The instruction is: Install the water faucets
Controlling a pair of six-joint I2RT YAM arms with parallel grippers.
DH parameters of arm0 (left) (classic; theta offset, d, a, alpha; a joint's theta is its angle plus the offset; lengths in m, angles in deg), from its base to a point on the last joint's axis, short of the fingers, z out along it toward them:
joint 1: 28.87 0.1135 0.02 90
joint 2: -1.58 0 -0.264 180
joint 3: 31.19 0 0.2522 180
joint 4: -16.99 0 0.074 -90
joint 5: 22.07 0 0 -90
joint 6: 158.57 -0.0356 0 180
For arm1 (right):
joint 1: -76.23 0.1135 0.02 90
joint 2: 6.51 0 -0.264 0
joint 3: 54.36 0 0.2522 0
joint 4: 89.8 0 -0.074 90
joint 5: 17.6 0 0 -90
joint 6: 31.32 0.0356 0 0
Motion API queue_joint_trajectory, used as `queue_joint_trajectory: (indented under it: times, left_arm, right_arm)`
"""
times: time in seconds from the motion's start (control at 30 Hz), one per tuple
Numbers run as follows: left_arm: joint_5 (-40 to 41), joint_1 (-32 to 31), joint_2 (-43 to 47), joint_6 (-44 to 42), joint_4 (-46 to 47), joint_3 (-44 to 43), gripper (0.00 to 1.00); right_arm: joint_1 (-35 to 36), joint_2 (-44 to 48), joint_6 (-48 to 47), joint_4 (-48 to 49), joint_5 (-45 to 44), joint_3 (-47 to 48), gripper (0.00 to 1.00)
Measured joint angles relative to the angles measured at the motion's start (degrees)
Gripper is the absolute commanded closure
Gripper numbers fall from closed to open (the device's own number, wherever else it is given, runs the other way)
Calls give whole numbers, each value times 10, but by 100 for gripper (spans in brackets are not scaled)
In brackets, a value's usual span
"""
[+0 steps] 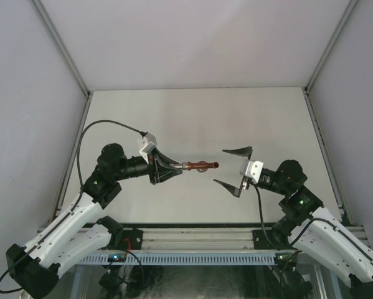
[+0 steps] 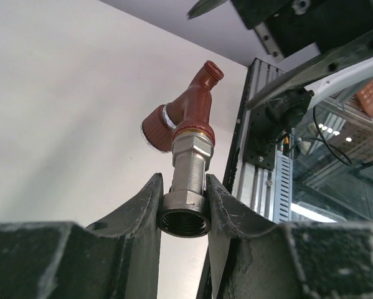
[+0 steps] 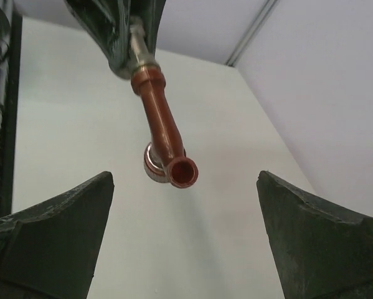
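A red-brown water faucet (image 1: 202, 165) with a side knob sits screwed into a grey metal fitting (image 2: 189, 168), held level above the white table (image 1: 198, 118). My left gripper (image 1: 174, 167) is shut on the fitting's round, open end, as the left wrist view (image 2: 185, 199) shows, with the tap body (image 2: 189, 109) sticking out beyond the fingers. My right gripper (image 1: 219, 166) faces the spout from the right, open wide and touching nothing. In the right wrist view the faucet's spout (image 3: 182, 171) points between my spread right gripper (image 3: 185, 187) fingers.
A slotted aluminium rail (image 1: 192, 240) runs along the table's near edge between the arm bases. Pale enclosure walls with metal corner posts (image 1: 326, 56) surround the table on three sides.
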Motion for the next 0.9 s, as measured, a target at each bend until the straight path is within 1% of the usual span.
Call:
queue_joint_trajectory:
  times: [0.03, 0.1, 0.2, 0.37, 0.43, 0.57, 0.63, 0.7, 0.73, 0.77, 0.83, 0.87, 0.9]
  left_arm:
    - [-6, 1, 0, 0, 2, 0, 100]
    - [-18, 1, 0, 0, 3, 0, 100]
    - [-38, 1, -4, 0, 5, 0, 100]
    - [-61, 1, -12, 0, 4, 0, 100]
    - [-63, 0, -12, 0, 5, 0, 100]
    - [-62, 1, -12, -1, 7, 0, 100]
    - [-62, 1, -12, -1, 7, 0, 100]
    - [-62, 0, -12, -2, 7, 0, 100]
    - [-62, 1, -11, -3, 7, 0, 100]
    - [-62, 1, -10, -6, 7, 0, 100]
    - [-62, 0, -3, -8, 5, 0, 100]
    - [-61, 1, 0, -11, 5, 0, 100]
    - [-60, 1, 3, -14, 4, 0, 100]
  right_arm:
    - [2, -8, -24, -7, -1, 0, 4]
    - [2, -26, -57, -16, 0, 0, 10]
    - [-2, -54, -52, -9, 9, 0, 19]
    - [-27, -107, 46, 52, 75, 1, 28]
    - [-28, -119, 81, 77, 97, 1, 36]
    - [-17, -147, 146, 115, 127, 6, 49]
    - [-12, -160, 179, 131, 136, 6, 57]
    - [-8, -170, 210, 140, 142, 6, 59]
    - [-7, -173, 224, 143, 144, 6, 64]
    - [-6, -175, 236, 147, 144, 6, 71]
    - [-6, -178, 257, 150, 143, 6, 78]
    - [-6, -179, 271, 151, 142, 6, 85]
    - [-7, -180, 288, 154, 140, 6, 89]
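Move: The red faucet juts from the left hand's fingers towards the open right hand; its body's middle lies about 6 cm to the right hand's left, 1 cm ahead and 2 cm lower. The knob hangs under that body, about 6 cm left, level fore and aft and 5 cm below the right hand; the metal connector, pinched by the left fingers, is some 12 cm left, 1 cm ahead and 1 cm lower. From the left hand, the faucet body is roughly 8 cm right, 1 cm ahead and 1 cm down. The faucet's free spout end is taken between the right fingers: the right hand dips about 3 cm with a slight forward swing, then comes left some 5 cm and back about 3 cm while closing to pinch the pipe, rolling some 30 degrees about its fingers, top side forward. Meanwhile the left hand keeps its pinch on the connector, easing back about 1.5 cm and turning slightly clockwise. ##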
